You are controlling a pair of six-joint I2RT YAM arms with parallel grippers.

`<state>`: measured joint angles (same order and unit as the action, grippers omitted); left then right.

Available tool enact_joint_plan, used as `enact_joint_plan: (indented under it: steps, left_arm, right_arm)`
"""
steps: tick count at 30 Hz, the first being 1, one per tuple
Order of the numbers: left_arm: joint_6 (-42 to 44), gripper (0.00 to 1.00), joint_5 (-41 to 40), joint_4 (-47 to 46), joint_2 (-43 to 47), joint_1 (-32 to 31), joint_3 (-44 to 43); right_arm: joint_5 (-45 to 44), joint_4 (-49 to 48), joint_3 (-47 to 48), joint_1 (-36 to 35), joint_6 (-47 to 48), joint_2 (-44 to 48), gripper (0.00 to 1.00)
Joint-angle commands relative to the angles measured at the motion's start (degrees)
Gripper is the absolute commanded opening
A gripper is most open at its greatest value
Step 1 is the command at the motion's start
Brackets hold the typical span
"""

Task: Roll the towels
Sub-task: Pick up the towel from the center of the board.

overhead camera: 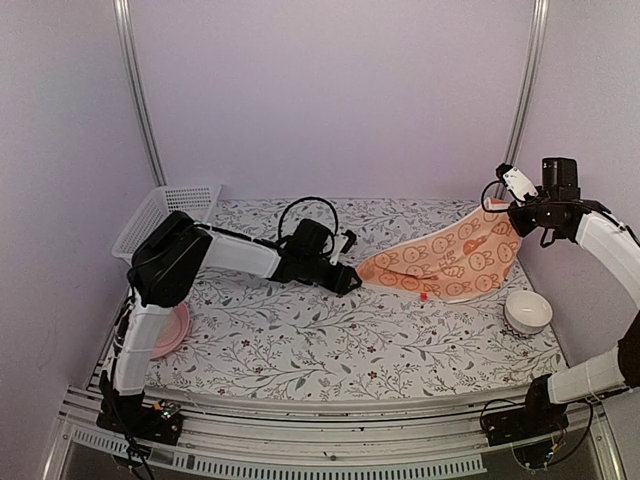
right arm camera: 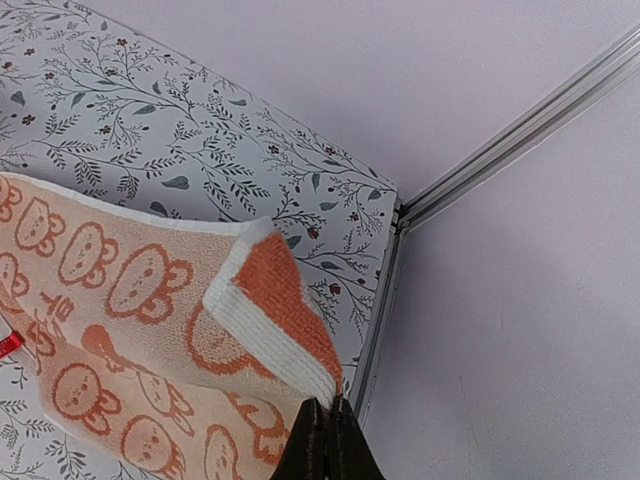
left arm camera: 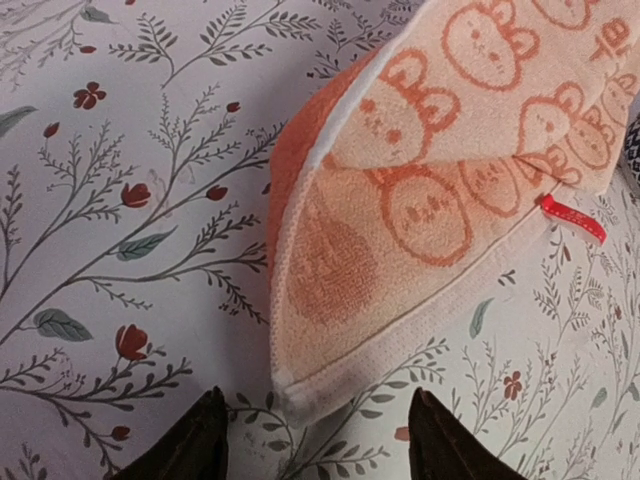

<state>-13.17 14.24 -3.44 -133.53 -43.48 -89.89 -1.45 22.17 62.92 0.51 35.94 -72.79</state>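
One orange towel (overhead camera: 450,258) printed with pale bunny faces is stretched from the table's middle up to the far right. My right gripper (overhead camera: 504,203) is shut on its upper corner and holds that end off the table; in the right wrist view the pinched corner (right arm camera: 290,320) folds over just above the gripper (right arm camera: 328,405). The towel's low left corner (left arm camera: 300,385) rests on the flowered tablecloth. My left gripper (left arm camera: 318,400) stands open there, one dark fingertip (left arm camera: 212,410) on each side of the corner, apart from the cloth. From above, the left gripper (overhead camera: 350,280) sits at the towel's left tip.
A white mesh basket (overhead camera: 160,215) stands at the back left. A pink plate (overhead camera: 172,330) lies beside the left arm. A white bowl (overhead camera: 527,311) sits at the right in front of the raised towel end. A small red tag (left arm camera: 572,217) hangs from the towel's edge.
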Motion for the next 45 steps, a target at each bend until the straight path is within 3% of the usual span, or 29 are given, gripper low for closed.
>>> enact_joint_plan:
  steps: [1,8,13,17,22,27,30,35,40,45]
  left_arm:
    - [-1.2,0.61,1.3,-0.4,-0.7,0.8,-0.1]
    - [-3.8,0.50,7.2,-2.2,-2.8,1.2,-1.4]
    - [-4.5,0.39,5.6,-3.1,-2.5,1.4,-0.7]
    - [-5.1,0.26,5.4,-3.2,-3.3,1.5,-1.5]
    - [-5.2,0.00,4.7,-3.1,-3.7,1.6,-2.2]
    - [-4.1,0.00,2.4,-2.8,-2.4,1.6,-2.1]
    - [-1.5,0.00,-4.5,-2.4,3.4,1.3,1.2]
    - [3.5,0.00,-21.6,-0.9,21.3,-0.9,13.1]
    - [5.1,0.00,-35.3,2.5,36.6,-5.4,24.3]
    - [1.2,0.00,-44.3,4.9,44.7,-12.0,34.2]
  right_arm:
    - [-0.6,-1.8,-0.9,0.1,-0.7,1.9,0.02]
    - [-0.4,-2.0,-1.0,0.1,-0.6,2.2,0.02]
    - [0.0,-2.1,-1.3,0.1,-0.5,2.5,0.02]
    - [0.1,-2.1,-1.4,0.0,-0.4,2.6,0.02]
    - [0.5,-2.2,-1.5,0.1,-0.3,2.7,0.02]
    - [2.5,-2.2,-1.7,0.0,0.1,2.7,0.02]
    - [8.3,-1.5,-2.1,0.0,1.4,3.5,0.02]
    - [20.1,-0.2,-3.7,-3.9,4.6,3.8,0.02]
    - [23.8,-0.3,-5.4,-12.0,7.3,-2.0,0.02]
    - [21.2,0.8,-3.6,-17.3,5.4,-13.4,0.02]
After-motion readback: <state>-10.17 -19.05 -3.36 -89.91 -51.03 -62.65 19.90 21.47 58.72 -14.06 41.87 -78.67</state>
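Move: The near-left corner of the orange towel lies almost between my open left fingers, about 1 cm ahead, 1 cm to the right and 1 cm lower. The towel's red tag is roughly 15 cm to the right of that hand and 4 cm back. My right hand already holds the towel's other end up high; from it the free corner is some 37 cm to the left and 23 cm below, level fore and aft, and the white bowl 8 cm back, 2 cm to the left and 23 cm down. I ease my left fingers barely a centimetre right and down around the low corner and shut them on it while my right hand waits with its grip. Then both go left together: my left hand lifts the corner about 20 cm, going left and a little back as its fingertips tip up; my right keeps its pinch, swings some 16 cm left towards the middle, sinks and turns about 35 degrees counter-clockwise. ##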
